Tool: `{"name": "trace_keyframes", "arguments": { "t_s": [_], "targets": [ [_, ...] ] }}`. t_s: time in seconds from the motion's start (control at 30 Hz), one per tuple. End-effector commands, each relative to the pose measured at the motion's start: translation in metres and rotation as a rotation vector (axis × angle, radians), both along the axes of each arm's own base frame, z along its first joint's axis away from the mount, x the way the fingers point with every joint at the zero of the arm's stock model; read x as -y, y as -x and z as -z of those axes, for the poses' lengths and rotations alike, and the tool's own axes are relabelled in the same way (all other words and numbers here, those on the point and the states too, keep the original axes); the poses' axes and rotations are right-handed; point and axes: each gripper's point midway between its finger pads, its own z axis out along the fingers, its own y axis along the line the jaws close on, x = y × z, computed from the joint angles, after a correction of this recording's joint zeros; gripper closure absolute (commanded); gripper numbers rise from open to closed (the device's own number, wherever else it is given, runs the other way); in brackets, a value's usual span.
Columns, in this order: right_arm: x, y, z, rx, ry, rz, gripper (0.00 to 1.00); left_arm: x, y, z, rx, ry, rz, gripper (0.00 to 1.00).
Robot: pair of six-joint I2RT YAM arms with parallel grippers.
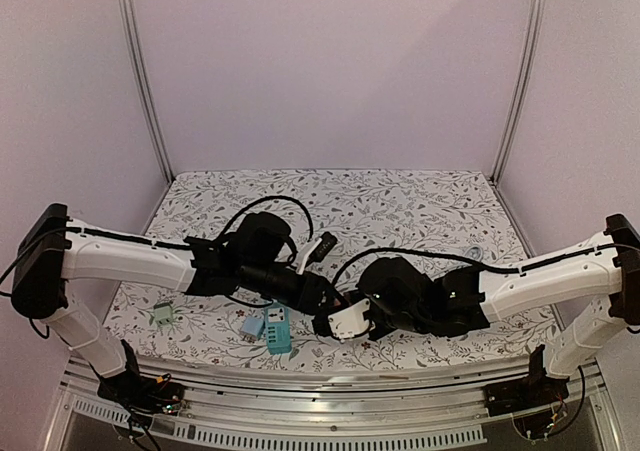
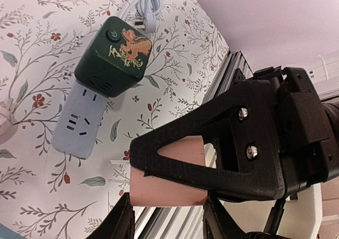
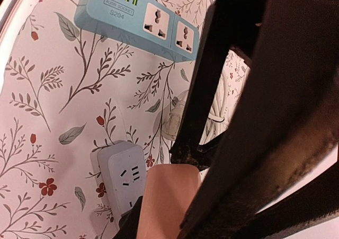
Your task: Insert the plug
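Observation:
A coil of white cable with its plug lies on the flowered cloth behind a dark green cube socket. The cube sits on one end of a grey power strip. My left gripper hovers near the table's front rail, and it holds a pink block between the fingers. My right gripper is shut on the same pink block. From above, the two grippers meet at the front middle.
A blue power strip lies just left of the grippers, beside a pale blue adapter. A small green part sits further left. The aluminium rail runs along the near edge. Black cables loop over the left arm.

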Motion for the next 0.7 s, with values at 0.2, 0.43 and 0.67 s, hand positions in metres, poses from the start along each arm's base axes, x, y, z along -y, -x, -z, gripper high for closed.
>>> {"name": "trace_keyframes", "arguments": {
  "t_s": [0.2,0.43,0.67],
  "targets": [
    [-0.003,0.002,-0.006,-0.004,-0.007,0.0,1.0,-0.002,-0.005,0.003,0.004,0.01,-0.007,0.88],
    [0.002,0.003,-0.012,-0.01,-0.034,0.014,1.0,-0.012,-0.012,0.003,0.035,0.005,-0.065,0.05],
    [0.014,0.009,-0.026,-0.031,-0.05,-0.001,1.0,-0.031,-0.023,0.005,0.105,-0.054,-0.142,0.01]
  ]
}}
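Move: The pink plug sits right between the left hand's finger pads, and also in the right hand's grip, within about 1 cm of both hand points. From the right hand, the free socket of the white strip is roughly 5 cm ahead, 3 cm right and 11 cm below. The green cube on that strip stands some 7 cm ahead, 9 cm right and 8 cm down; the blue strip lies about 13 cm left, 2 cm ahead and 11 cm below. Leftward and a little forward, by about 2 cm in all, the left hand draws off the pink plug: after a short hold its fingers spread wide open, it dips some 1.5 cm and then starts back up, turning slightly counter-clockwise. The right hand keeps the plug pinched at an unchanged opening, easing about 1 cm right, back and finally up. ##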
